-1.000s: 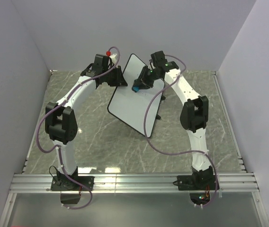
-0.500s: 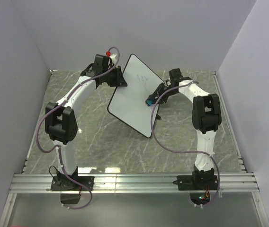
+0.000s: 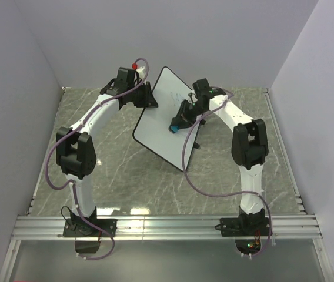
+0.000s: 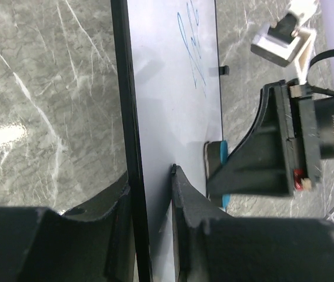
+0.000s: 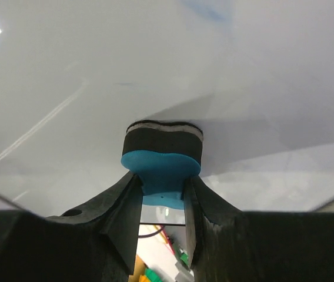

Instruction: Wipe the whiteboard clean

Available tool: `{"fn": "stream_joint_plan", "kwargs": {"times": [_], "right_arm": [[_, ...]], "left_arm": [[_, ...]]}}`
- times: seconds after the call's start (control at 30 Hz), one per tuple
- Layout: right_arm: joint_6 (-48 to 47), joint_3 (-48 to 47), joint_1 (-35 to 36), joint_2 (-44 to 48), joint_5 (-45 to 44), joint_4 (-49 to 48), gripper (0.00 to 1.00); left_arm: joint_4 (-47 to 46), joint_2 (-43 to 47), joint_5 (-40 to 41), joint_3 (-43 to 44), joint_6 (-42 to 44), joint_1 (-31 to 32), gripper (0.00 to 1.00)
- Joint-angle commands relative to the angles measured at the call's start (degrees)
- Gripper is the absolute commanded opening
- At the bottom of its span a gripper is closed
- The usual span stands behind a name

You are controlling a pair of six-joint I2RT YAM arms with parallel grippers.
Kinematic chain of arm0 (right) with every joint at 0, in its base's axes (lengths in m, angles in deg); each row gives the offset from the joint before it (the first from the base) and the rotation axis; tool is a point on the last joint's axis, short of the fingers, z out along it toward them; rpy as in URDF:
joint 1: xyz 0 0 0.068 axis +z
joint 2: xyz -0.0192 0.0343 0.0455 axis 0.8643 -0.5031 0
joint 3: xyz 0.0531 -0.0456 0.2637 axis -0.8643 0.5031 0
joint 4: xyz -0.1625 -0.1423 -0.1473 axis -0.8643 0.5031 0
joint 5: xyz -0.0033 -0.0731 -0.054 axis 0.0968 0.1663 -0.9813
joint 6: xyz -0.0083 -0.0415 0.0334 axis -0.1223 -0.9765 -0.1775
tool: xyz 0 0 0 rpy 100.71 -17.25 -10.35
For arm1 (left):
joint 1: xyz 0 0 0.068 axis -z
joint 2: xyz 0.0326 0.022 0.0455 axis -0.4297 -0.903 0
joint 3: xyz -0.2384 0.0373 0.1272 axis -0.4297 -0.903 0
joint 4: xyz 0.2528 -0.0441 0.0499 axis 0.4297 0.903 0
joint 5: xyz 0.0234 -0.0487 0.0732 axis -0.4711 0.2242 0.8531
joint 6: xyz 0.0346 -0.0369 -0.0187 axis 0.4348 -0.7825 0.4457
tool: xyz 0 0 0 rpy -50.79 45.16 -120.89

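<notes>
The whiteboard [image 3: 158,132] stands tilted on the marble table, white with a thin black frame. My left gripper [image 3: 149,100] is shut on its upper left edge; in the left wrist view the fingers [image 4: 150,182] clamp the frame, and blue handwriting [image 4: 190,47] shows higher up the whiteboard [image 4: 167,106]. My right gripper [image 3: 179,117] is shut on a blue eraser [image 3: 173,126] and presses it against the board's face. In the right wrist view the eraser [image 5: 162,150] sits flat with its dark pad on the white surface [image 5: 84,76], held by the gripper [image 5: 162,191].
Grey walls close in the table [image 3: 96,164] on three sides. An aluminium rail [image 3: 167,226] runs along the near edge by the arm bases. A purple cable [image 3: 186,158] hangs in front of the board's lower right part. A black foot [image 3: 197,144] props the board.
The right gripper swept the eraser from the board's upper middle out to its right edge, then back onto the face lower down. The left gripper and the board have not moved.
</notes>
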Motion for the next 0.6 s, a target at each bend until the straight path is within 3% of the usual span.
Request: {"fn": "stream_joint_plan", "kwargs": {"times": [0.0, 0.13, 0.2, 0.37, 0.57], "right_arm": [[2.5, -7.0, 4.2, -4.3, 3.7, -2.9, 0.00], [5.2, -21.4, 2.4, -12.6, 4.0, -1.0, 0.00], [6.4, -23.2, 1.3, -14.8, 4.3, -1.4, 0.00], [9.7, -16.6, -2.8, -15.8, 5.4, -7.1, 0.00], [5.1, -16.7, -5.9, -17.3, 1.0, -0.8, 0.00]], "left_arm": [[10.1, -4.2, -8.2, -1.9, 5.3, 5.6, 0.00], [10.4, -3.8, -8.0, -1.9, 5.4, 5.6, 0.00], [10.4, -3.5, -7.7, -2.0, 5.5, 5.6, 0.00], [10.4, -2.6, -7.3, -3.2, 5.7, 5.6, 0.00], [10.8, -2.9, -6.6, -3.0, 5.9, 5.6, 0.00]]}}
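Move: The right hand has the blue eraser flat on the leaning whiteboard; the leftover blue ink lies about 13 cm ahead, 2 cm to its right and 4 cm higher. From that hand, the left gripper on the board's raised edge is some 7 cm ahead, 8 cm left and 8 cm up, and the board's far clip about 5 cm ahead, 9 cm right and 6 cm lower. For the left hand the ink is roughly 7 cm ahead, 10 cm right and 6 cm below. Keeping its pinch on the eraser, the right hand wipes forward across the whiteboard towards the remaining ink in an arched stroke: first forward and up the slope to the left, about 4 cm left and 5 cm up, then back down to the right while still going forward, ending some 9 cm farther out with a tilt of roughly 10 degrees. The left hand stays in place and keeps the raised edge of the board pinched between its fingers, bracing it. ##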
